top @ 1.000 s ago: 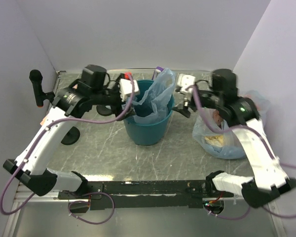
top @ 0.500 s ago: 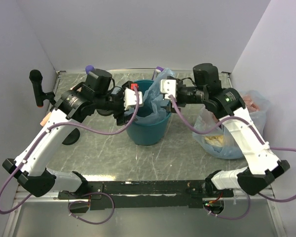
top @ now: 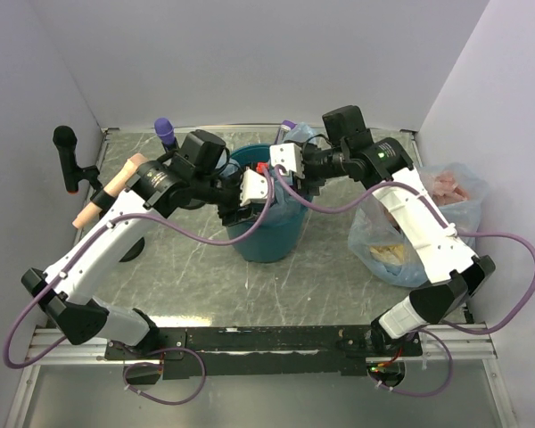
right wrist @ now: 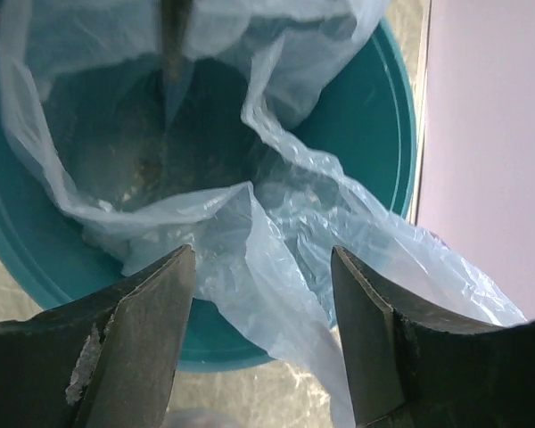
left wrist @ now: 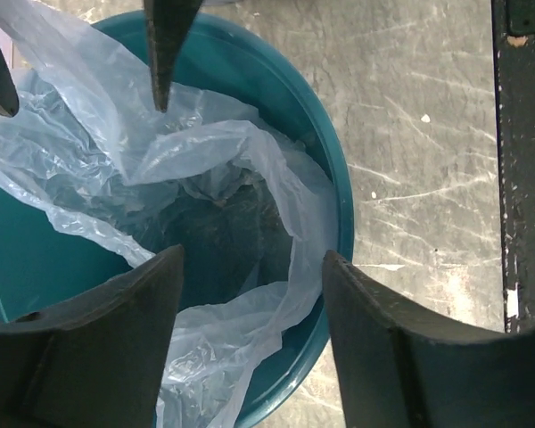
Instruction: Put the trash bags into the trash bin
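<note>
The teal trash bin (top: 269,239) stands mid-table. The pale-blue trash bag (top: 300,135) sits inside it, opened out, with its edge draped over the far rim. My left gripper (top: 243,209) hangs open over the bin's left side. In the left wrist view (left wrist: 250,267) its jaws are wide apart and empty above the bag (left wrist: 209,152) and the rim (left wrist: 343,223). My right gripper (top: 285,185) hangs open over the far side. In the right wrist view (right wrist: 263,259) its jaws straddle a fold of the bag (right wrist: 285,276) above the rim (right wrist: 397,134) without closing on it.
A clear bag of yellow and pink items (top: 428,223) lies at the right, under the right arm. At the left are a black-handled tool (top: 65,147), a purple-capped thing (top: 165,132), a beige handle (top: 107,192) and a dark round thing (top: 129,245). Walls close in on three sides.
Both grippers have moved inward from the bin's sides and now hang over its mouth. The bag's raised part is now partly hidden behind the right gripper.
</note>
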`<state>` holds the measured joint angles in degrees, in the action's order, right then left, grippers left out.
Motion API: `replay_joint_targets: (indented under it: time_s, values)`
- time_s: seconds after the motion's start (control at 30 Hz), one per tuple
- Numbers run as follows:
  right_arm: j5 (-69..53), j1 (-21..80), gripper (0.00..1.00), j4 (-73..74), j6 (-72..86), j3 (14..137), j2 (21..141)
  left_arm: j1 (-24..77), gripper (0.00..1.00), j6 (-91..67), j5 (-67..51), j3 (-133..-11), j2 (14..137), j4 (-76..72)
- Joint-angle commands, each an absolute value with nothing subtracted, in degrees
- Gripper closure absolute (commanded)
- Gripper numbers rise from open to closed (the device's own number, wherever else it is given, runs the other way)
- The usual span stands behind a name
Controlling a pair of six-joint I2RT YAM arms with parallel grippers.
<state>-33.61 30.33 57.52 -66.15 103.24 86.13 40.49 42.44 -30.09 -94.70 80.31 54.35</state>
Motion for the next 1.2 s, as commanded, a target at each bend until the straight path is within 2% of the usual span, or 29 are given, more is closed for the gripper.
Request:
replay_joint_targets:
  time_s: [0.0,0.4,0.47,0.57,0.63,0.73,1.17]
  values:
    - [-31.73,29.27,0.32,57.84,-71.01,103.28,86.31,40.96,0.39,46.49,-30.59,-93.34,79.63,53.96]
    - [-26.90,27.33,0.47,54.06,-76.20,96.69,86.40,41.04,0.65,49.22,-28.30,-90.09,77.43,53.18]
    - [-26.11,27.33,0.55,51.69,-75.94,94.93,85.96,41.04,0.72,48.78,-27.95,-90.17,77.52,52.82]
    - [-24.88,27.25,0.76,46.87,-74.98,92.21,84.21,40.96,0.80,48.34,-26.73,-89.91,77.17,51.42]
    - [-24.70,27.07,0.88,44.39,-74.10,91.23,83.24,41.04,0.90,47.81,-25.32,-89.82,76.82,50.19]
    - [-25.57,26.02,0.98,43.25,-71.81,91.32,81.22,41.04,0.99,47.81,-22.60,-90.35,75.68,49.05]
    - [-30.23,23.47,1.00,41.65,-62.23,81.57,63.47,40.96,0.99,49.31,-16.17,-88.85,68.03,48.69]
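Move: My open left hand has the trash bag's loose rim about 1 cm ahead and 3 cm below. My open right hand has its part of that rim some 4 cm ahead, 3 cm to the right and 6 cm below. The trash bin's middle stands about 5 cm ahead and 7 cm right of my left hand, roughly 17 cm below. The purple stand lies some 19 cm ahead and 8 cm left of my right hand. I dip both hands to the bag's rim over the bin, the left almost straight down, the right forward and down by about 5 cm each while easing right, and shut the fingers of both on the film. Keeping both pinches, I lift and part my hands: the left up some 5 cm and left, the right up about 7 cm, back and right. ##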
